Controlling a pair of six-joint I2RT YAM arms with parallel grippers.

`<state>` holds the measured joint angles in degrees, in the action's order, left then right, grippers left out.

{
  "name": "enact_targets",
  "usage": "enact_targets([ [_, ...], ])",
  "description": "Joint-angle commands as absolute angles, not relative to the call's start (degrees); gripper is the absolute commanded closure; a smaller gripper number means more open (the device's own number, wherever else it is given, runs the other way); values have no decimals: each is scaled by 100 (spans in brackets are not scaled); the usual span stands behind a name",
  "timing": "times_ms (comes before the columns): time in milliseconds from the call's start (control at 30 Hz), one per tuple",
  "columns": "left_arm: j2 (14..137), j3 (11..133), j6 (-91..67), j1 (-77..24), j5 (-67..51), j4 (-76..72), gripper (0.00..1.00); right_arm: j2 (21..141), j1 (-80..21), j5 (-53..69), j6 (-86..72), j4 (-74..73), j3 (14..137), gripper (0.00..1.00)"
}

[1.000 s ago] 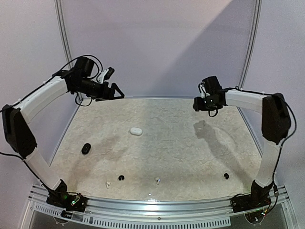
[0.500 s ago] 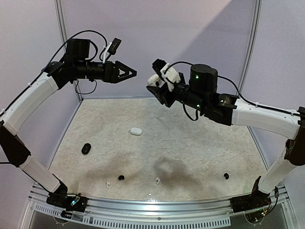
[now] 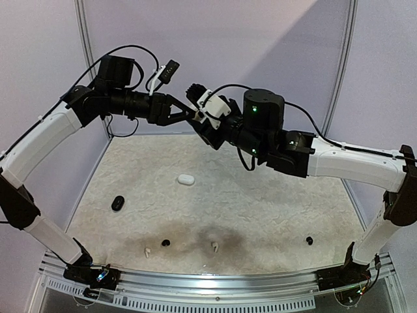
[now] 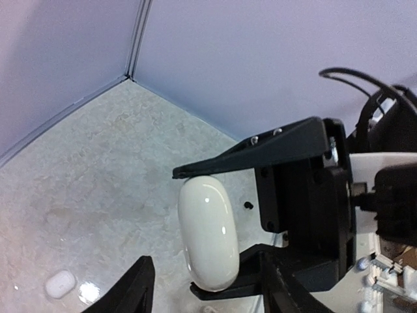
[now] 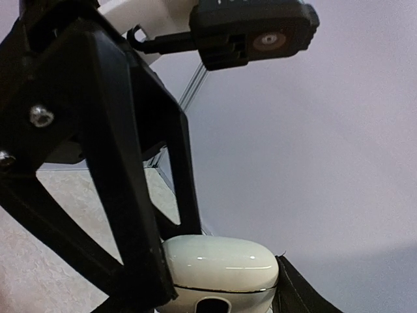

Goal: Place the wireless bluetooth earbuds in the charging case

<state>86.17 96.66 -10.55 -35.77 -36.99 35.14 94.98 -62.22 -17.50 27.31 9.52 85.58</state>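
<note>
High above the table my right gripper (image 3: 199, 112) is shut on a white pebble-shaped charging case (image 4: 207, 235), pinching its two ends; its lid is closed (image 5: 218, 264). My left gripper (image 3: 189, 115) meets it head-on. Its fingers (image 4: 133, 290) straddle the case's sides, and a gap shows on the left side, so it is open. On the table near the front lie earbuds: a white one (image 3: 147, 250), a black one (image 3: 165, 242), another white one (image 3: 214, 246) and a black one (image 3: 309, 240).
A second white case (image 3: 186, 178) lies mid-table, also in the left wrist view (image 4: 60, 284). A black case (image 3: 117, 203) sits toward the left. Purple walls enclose the mat on three sides, and a metal rail (image 3: 215, 277) runs along the front edge.
The right arm swung in from the right with the white case, and the left arm moved right to meet it in mid-air. The left jaws narrowed around the case.
</note>
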Motion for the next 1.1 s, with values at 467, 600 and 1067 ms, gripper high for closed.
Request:
enact_targets([
  [467,8947,9764,-758,-3659,-3475,3986,100,9765,-6350,-1919,2896,895,8905,74],
  [600,8936,9776,-518,-3639,-3502,4016,100,9750,-6350,-2059,2791,755,8882,50],
  [1067,8884,10202,3323,-3644,-3947,6159,100,8769,-5548,2066,1101,-2120,8996,5],
])
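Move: The white charging case sits between my right fingertips, its middle right at that hand's point. From my left hand, whose fingers are half closed around its near end, its middle is about 2 cm to the right, roughly 1 cm ahead and 1 cm lower. Far below my left hand, some 38 cm down, the closed white case lies 13 cm ahead and 6 cm left, and a white earbud 17 cm back and 7 cm right. I shut my left fingers on the near end of the charging case while both hands sink together about 2 cm. Once it is pinched, I open my right fingers wide and draw that hand back some 4 cm, and a little to its right, clear of the case. My left hand keeps its hold, sinking another 2 cm, drawing back and rolling some 20 degrees with its fingertips dipping. ##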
